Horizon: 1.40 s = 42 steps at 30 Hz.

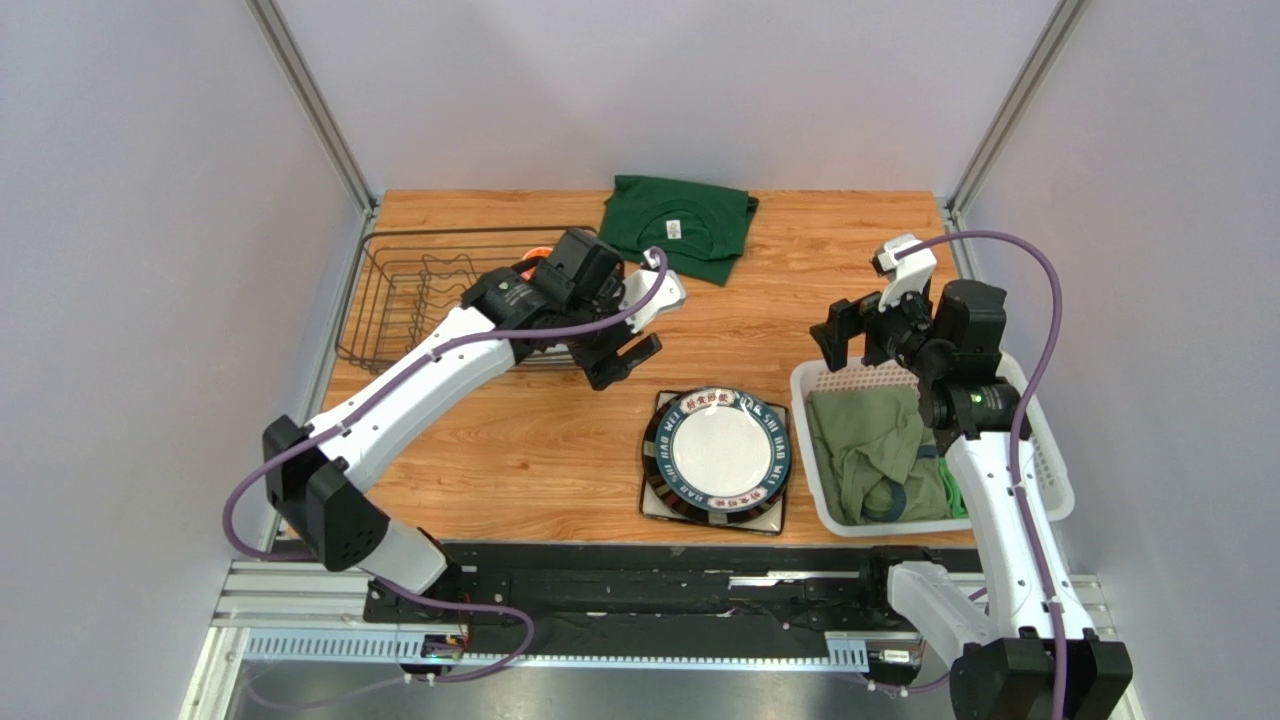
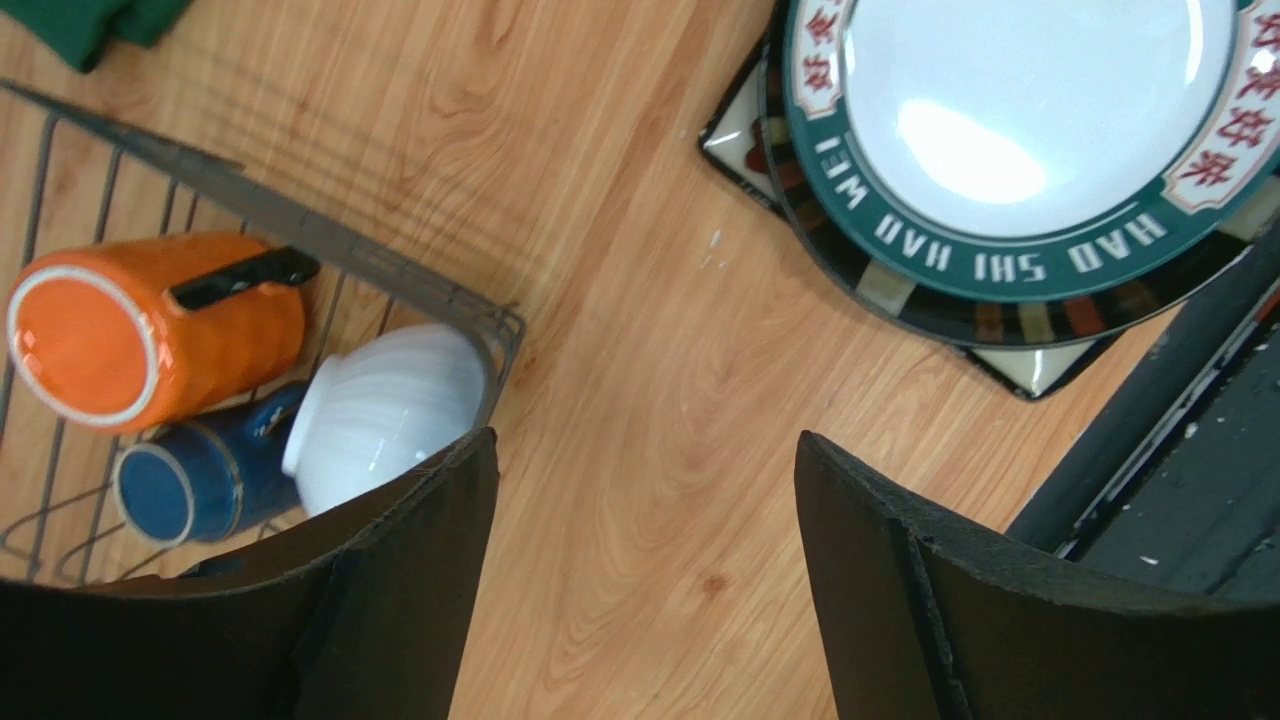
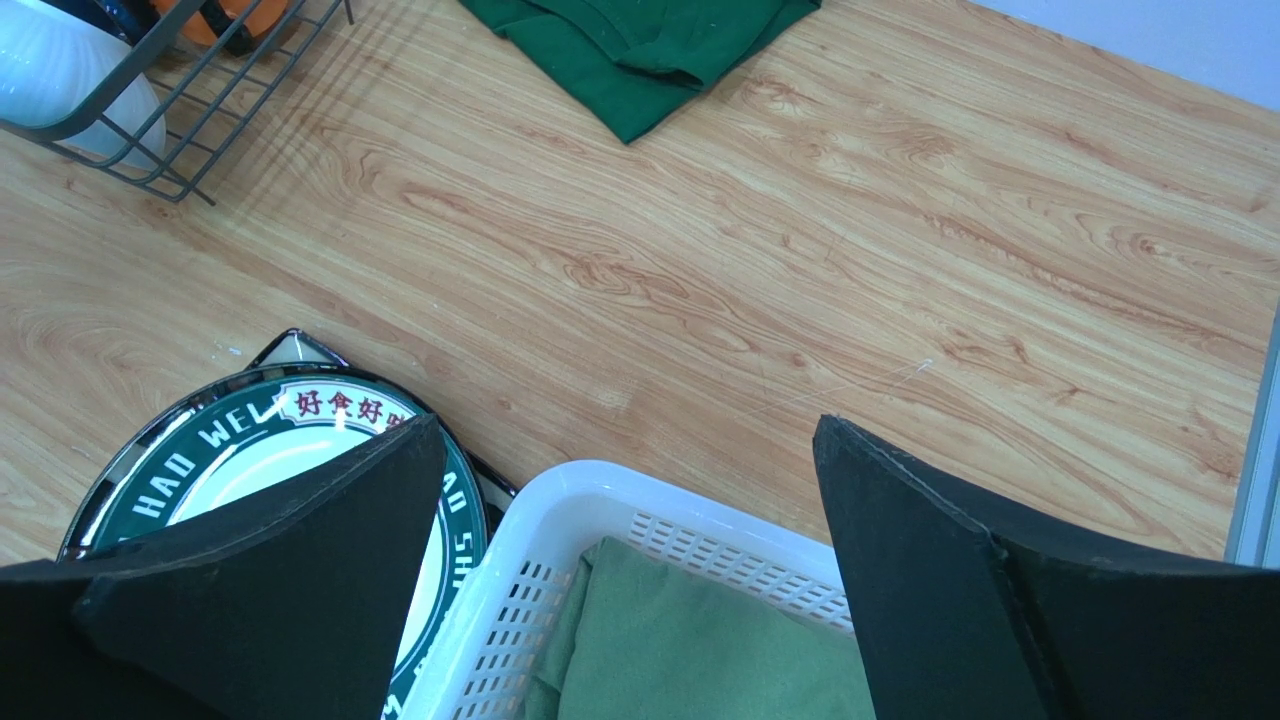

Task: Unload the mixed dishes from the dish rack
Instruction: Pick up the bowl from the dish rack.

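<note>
The dish rack (image 1: 428, 285) stands at the back left of the table. In its corner lie an orange mug (image 2: 135, 330), a dark blue mug (image 2: 196, 480) and a small white bowl (image 2: 383, 413). On the table's middle a round dark-rimmed plate (image 1: 718, 450) rests on a square plate (image 2: 1037, 360). My left gripper (image 1: 624, 360) hangs open just right of the rack's corner, over bare wood, holding nothing. My right gripper (image 1: 869, 333) is open and empty above the far rim of the white basket.
A white slatted basket (image 1: 1052, 488) with green cloth inside sits at the right, close to the plates. A folded dark green shirt (image 1: 679, 225) lies at the back centre. Grey walls enclose the table on three sides.
</note>
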Each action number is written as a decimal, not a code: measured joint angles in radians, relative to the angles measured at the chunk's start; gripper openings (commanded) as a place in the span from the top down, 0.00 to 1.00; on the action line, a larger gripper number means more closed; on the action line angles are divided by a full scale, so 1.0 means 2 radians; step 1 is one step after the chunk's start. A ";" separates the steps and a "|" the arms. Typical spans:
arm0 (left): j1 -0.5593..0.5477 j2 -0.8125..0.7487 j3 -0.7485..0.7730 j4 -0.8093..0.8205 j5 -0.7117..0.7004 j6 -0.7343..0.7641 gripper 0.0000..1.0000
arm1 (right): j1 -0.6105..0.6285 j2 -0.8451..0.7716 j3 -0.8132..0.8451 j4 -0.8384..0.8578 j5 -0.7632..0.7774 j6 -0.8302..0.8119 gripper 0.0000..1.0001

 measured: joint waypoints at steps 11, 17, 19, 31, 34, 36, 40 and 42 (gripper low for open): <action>0.102 -0.056 -0.064 0.016 -0.011 0.100 0.04 | 0.000 -0.001 0.000 0.000 -0.003 0.000 0.01; 0.148 -0.057 -0.068 0.019 0.004 0.190 0.03 | 0.000 -0.001 0.000 0.000 -0.004 0.000 0.01; 0.161 -0.055 -0.068 0.016 0.018 0.224 0.03 | 0.000 -0.001 0.000 0.000 -0.004 0.000 0.01; 0.204 -0.047 -0.088 -0.002 0.110 0.388 0.02 | 0.000 -0.001 0.000 0.000 -0.004 0.000 0.01; 0.205 -0.042 -0.091 -0.004 0.123 0.417 0.02 | 0.000 -0.001 0.000 0.000 -0.004 0.000 0.01; 0.205 -0.036 -0.091 -0.004 0.128 0.430 0.02 | 0.000 -0.001 0.000 0.000 -0.004 0.000 0.01; 0.208 -0.018 -0.091 0.000 0.130 0.446 0.02 | 0.000 -0.001 0.000 0.000 -0.004 0.000 0.01; 0.210 -0.007 -0.091 0.006 0.130 0.453 0.02 | 0.000 -0.001 0.000 0.000 -0.004 0.000 0.01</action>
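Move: The bowl lies in the rack about 9 cm ahead of the left hand, 9 cm to its left and some 14 cm below. The orange mug lies 8 cm beyond the bowl, the blue mug 4 cm beyond and 4 cm left of it; the plate stack is 6 cm back and 14 cm right of this hand. From the idle right hand the bowl is roughly 40 cm left, 6 cm ahead. Opening fully, the left hand sweeps 12 cm left and 6 forward, then sinks towards the bowl, turning clockwise. ##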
